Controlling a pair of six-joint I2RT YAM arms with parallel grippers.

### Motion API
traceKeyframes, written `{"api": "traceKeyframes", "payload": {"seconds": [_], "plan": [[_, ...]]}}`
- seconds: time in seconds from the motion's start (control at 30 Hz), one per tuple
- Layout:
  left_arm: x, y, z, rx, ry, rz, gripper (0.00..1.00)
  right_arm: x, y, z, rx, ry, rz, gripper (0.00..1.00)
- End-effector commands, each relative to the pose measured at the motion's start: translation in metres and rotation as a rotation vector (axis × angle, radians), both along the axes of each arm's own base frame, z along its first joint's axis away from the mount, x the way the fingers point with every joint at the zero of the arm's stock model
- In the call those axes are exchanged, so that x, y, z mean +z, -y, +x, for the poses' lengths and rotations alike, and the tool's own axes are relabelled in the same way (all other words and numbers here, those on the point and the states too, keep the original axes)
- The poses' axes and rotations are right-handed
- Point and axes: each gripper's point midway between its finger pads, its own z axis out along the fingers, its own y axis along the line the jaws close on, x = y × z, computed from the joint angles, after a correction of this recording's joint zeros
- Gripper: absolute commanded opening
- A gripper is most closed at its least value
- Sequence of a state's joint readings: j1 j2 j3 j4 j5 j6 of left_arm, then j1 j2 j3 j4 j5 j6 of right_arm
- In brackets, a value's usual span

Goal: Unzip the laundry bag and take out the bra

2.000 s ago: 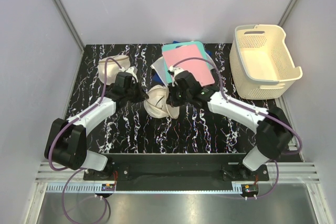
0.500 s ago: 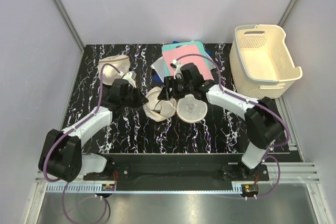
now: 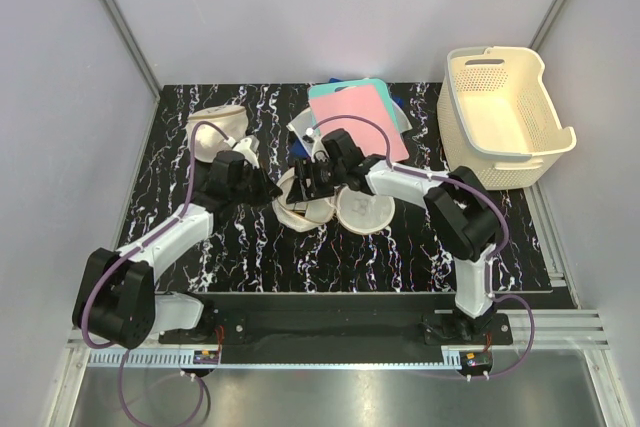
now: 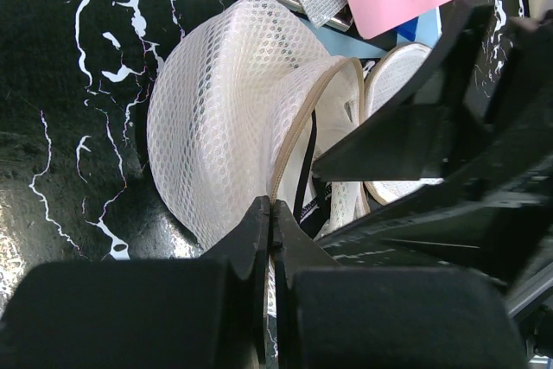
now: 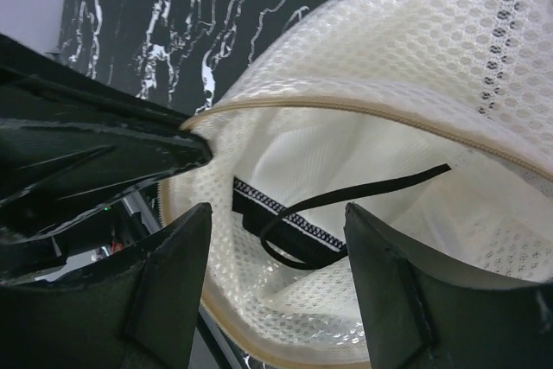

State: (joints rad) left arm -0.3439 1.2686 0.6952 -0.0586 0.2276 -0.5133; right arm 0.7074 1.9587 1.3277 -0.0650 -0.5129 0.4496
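The laundry bag [image 3: 298,203] lies mid-table with its rim zipper undone and its mouth gaping; its round flap [image 3: 362,209] lies open to the right. My left gripper [image 3: 272,190] is shut on the bag's beige zipper rim [image 4: 285,157], seen pinched at the jaws in the left wrist view [image 4: 272,206]. My right gripper [image 3: 306,179] is open at the bag's mouth, its fingers either side of the opening in the right wrist view [image 5: 276,213]. The bra's thin black strap [image 5: 354,192] and a black patterned band lie inside the bag; the strap also shows in the left wrist view [image 4: 308,170]. The cups stay mostly hidden.
A plain cream pouch [image 3: 215,125] sits at the back left. A stack of pink and teal flat boards [image 3: 360,117] lies behind the bag. A cream plastic basket [image 3: 505,117] stands at the back right. The tabletop [image 3: 330,257] is black marble-patterned.
The bag's flap has come open and now lies to the right. My right gripper has moved left to the bag's mouth. My left gripper still holds the rim.
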Motion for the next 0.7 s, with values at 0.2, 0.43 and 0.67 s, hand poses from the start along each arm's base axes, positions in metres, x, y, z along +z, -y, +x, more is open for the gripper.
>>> {"api": "traceKeyframes", "payload": {"seconds": [0.2,0.43,0.67], "plan": [[0.020,0.003,0.007,-0.013,0.083,-0.013,0.00,-0.025,-0.010,0.011,-0.013,0.031,-0.090,0.70],[0.019,-0.002,0.008,0.007,0.085,0.005,0.00,-0.031,-0.013,0.009,-0.015,0.018,-0.124,0.21],[0.015,-0.008,0.007,0.034,0.075,0.025,0.00,0.030,-0.002,0.007,-0.054,0.121,-0.066,0.00]]}}
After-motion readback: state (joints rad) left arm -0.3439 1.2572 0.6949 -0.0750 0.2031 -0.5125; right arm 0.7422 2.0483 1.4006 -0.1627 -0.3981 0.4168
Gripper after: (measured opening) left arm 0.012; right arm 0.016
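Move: The right hand, open, hangs over the unzipped laundry bag; the bra with its black strap lies about 5 cm below it and 1 cm back, level sideways. The bag's round mesh lid lies some 18 cm to this hand's right and 5 cm back, and the pink board about 18 cm ahead and 15 cm to the right. The left hand pinches the bag's rim, with the bra about 6 cm to its right, 1 cm back and 4 cm below. Downwards about 4 cm, almost straight, the right hand sinks through the bag's opening onto the bra, its left-pointing fingers tipping down a further 8 degrees or so. Near the bottom they shut fully, pinching the black strap and white cloth, then start up by half a centimetre. The left hand keeps its closed grip on the zipper rim, holding the bag open. ##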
